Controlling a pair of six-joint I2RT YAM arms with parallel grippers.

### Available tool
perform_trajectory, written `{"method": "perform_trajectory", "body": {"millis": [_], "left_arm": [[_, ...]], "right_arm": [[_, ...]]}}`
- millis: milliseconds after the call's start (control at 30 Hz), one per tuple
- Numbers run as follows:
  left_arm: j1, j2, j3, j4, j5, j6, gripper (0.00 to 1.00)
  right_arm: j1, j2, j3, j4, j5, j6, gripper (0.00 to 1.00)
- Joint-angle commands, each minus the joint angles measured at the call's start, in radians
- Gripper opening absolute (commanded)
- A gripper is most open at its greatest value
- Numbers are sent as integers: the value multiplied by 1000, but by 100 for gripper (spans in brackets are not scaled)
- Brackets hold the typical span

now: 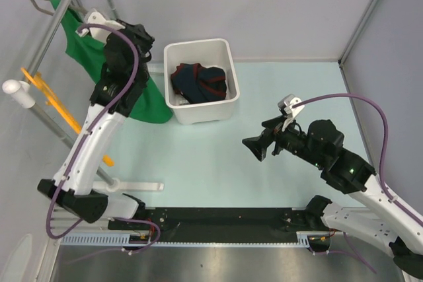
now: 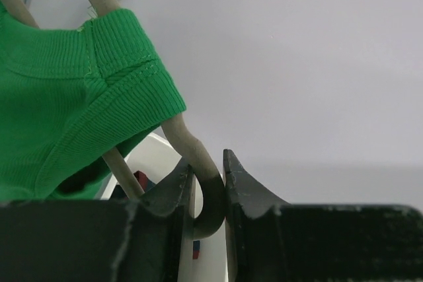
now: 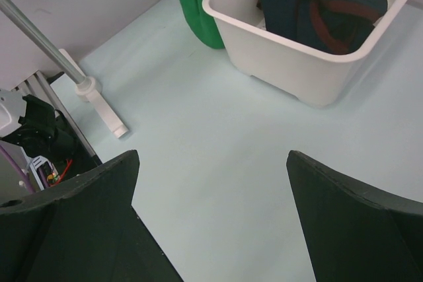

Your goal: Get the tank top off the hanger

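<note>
The bright green tank top (image 1: 84,49) hangs on the grey-beige hanger (image 1: 38,2) on the rack at the far left, its hem draped down to the table. In the left wrist view a ribbed shoulder strap (image 2: 86,97) sits over the hanger's arm (image 2: 184,135). My left gripper (image 2: 208,163) is shut on the hanger's curved end, just below the strap. In the top view that gripper (image 1: 134,33) is raised at the garment. My right gripper (image 1: 254,148) is open and empty, hovering over the table's middle (image 3: 211,156). The tank top's lower part shows in the right wrist view (image 3: 195,4).
A white bin (image 1: 228,107) holding a dark navy garment with red stripes (image 1: 200,80) stands right of the tank top. A bright orange hanger (image 1: 49,100) hangs lower on the metal rack rail (image 1: 66,4). The rack's white foot (image 1: 139,186) lies on the table.
</note>
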Motion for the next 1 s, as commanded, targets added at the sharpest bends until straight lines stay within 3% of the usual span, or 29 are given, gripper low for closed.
{"method": "perform_trajectory", "body": {"millis": [0,167,400,533,833,967], "left_arm": [[-9,-156,-114,79,112,17,0],[-9,-250,-232,41,164,3,0],[-7,-290,-271,-16,222,-22,0],[-7,-302,-279,-70,339,-58,0],[-7,-498,-414,-137,587,-40,0],[-7,-566,-389,-251,809,3,0]], "right_arm": [[-5,9,28,29,-12,10,100],[-3,37,37,41,-25,21,100],[-3,81,53,69,-55,44,100],[-5,99,73,68,-65,61,100],[-5,171,129,45,-80,65,100],[-5,221,178,74,-103,58,99]]}}
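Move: The left fingers already hold the right end of the grey hanger. From them the open right gripper is about 31 cm right, 23 back and 17 lower. The green tank top's middle is roughly 12 cm left, 3 forward and 18 below, the white bin some 14 right, 5 forward and 40 below. From the right gripper the tank top is about 43 cm left, 26 forward and 1 lower, the bin 17 left, 28 forward and 25 below. Draw the left gripper back about 13 cm, sinking some 8 and easing right in the second half, away from the rack and towards the right gripper, while the wrist swings about 30 degrees clockwise and tips slightly down; keep the pinch on the hanger's end. Bring the right gripper, wide open, about 4 cm left and a little forward towards the tank top. ##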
